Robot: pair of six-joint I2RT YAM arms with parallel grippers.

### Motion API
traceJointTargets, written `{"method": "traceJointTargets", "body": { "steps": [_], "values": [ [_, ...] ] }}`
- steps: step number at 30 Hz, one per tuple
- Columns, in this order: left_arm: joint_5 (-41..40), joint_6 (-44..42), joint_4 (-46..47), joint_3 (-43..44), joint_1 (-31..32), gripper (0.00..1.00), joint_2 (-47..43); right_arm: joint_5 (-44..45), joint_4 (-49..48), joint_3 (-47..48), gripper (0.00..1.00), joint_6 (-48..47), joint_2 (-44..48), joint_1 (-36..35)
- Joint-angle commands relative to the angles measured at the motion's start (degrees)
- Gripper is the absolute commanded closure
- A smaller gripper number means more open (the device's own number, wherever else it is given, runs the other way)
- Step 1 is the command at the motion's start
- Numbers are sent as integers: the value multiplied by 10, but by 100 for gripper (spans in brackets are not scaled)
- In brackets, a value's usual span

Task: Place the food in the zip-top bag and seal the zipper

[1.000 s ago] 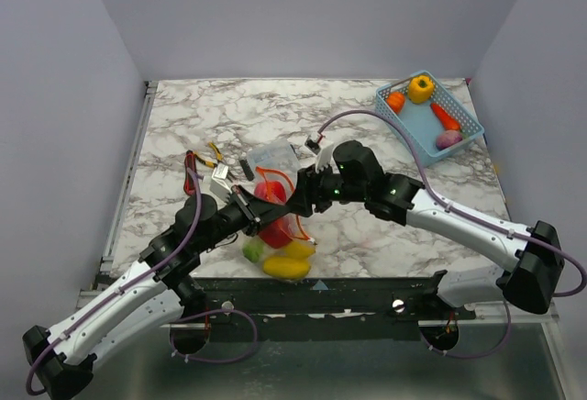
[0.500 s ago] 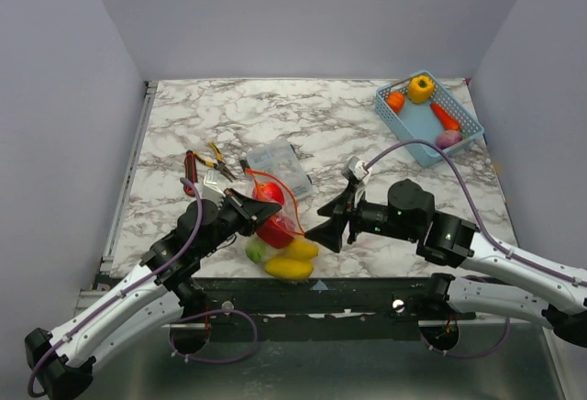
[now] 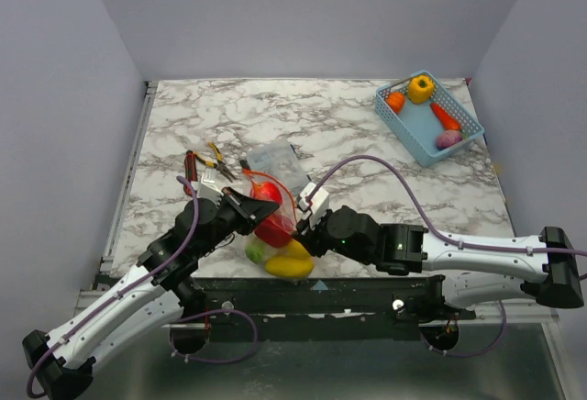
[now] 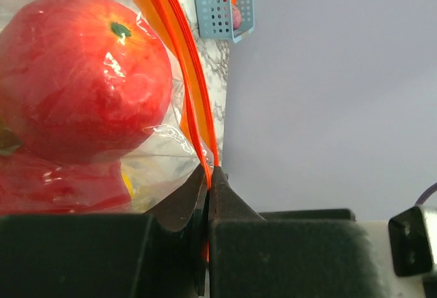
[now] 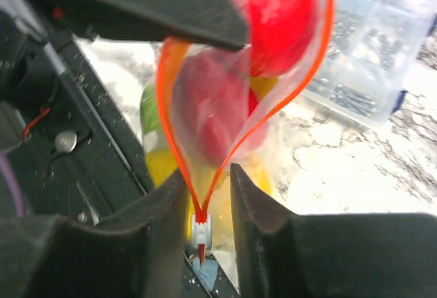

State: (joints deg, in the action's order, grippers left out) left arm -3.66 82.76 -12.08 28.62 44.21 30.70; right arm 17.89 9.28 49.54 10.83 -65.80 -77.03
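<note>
The zip-top bag (image 3: 278,226) lies at the table's near edge, holding the food: a red apple (image 4: 75,72), another red piece (image 5: 212,110), a yellow piece (image 3: 290,262) and a green one (image 3: 254,250). Its red-orange zipper (image 4: 183,59) gapes in a teardrop loop (image 5: 239,141). My left gripper (image 4: 210,172) is shut on the zipper strip at one end of the mouth. My right gripper (image 5: 208,173) is at the other end, its jaws apart on either side of the white slider (image 5: 201,229), neither finger clearly touching it.
A blue mesh basket (image 3: 454,143) at the back right holds more toy food. A clear rigid box (image 3: 275,156) of small parts, yellow-handled pliers (image 3: 215,154) and a red-handled tool (image 3: 191,165) lie just behind the bag. The bag is close to the table's front edge (image 3: 367,279).
My right arm swung out to the right, then came back low to the bag's near end, its jaws narrower now around the slider. The left gripper kept its hold on the zipper.
</note>
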Motion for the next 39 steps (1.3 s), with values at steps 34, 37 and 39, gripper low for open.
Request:
{"method": "traceJointTargets", "body": {
  "steps": [34,37,39],
  "values": [
    [484,-969,-191,328,-32,5,262,-321,-1,31,100,-143,52,170],
    [488,-990,-200,331,-33,6,274,-328,0,29,100,-137,55,172],
    [500,-999,-210,336,-34,8,277,-330,5,27,100,-134,59,171]
  ]
}}
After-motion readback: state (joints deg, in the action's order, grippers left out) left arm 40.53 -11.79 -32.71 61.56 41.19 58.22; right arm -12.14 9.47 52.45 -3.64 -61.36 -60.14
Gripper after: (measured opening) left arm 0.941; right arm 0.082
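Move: The right hand's half-open fingers straddle the zipper's slider end, practically at the hand point. The red pepper in the bag is about 8 cm to its left, 2 cm ahead and 8 cm lower, and the yellow pepper 3 cm left, 3 cm back and 13 cm down. The slider end lies some 5 cm back, 7 cm right and 4 cm below the left hand, which still pinches the bag's rim; the tomato is about 3 cm ahead, 3 cm left and 5 cm below that hand. Up and over in an arc goes the left hand: it opens wide and lets go of the rim, climbs about 10 cm, then swings right and back and sinks some 6 cm towards the slider end, rolling strongly until its fingers point right. The right fingers first close on the zipper beside the slider and keep it, moving forward and then partly back while rising about 5 cm. ##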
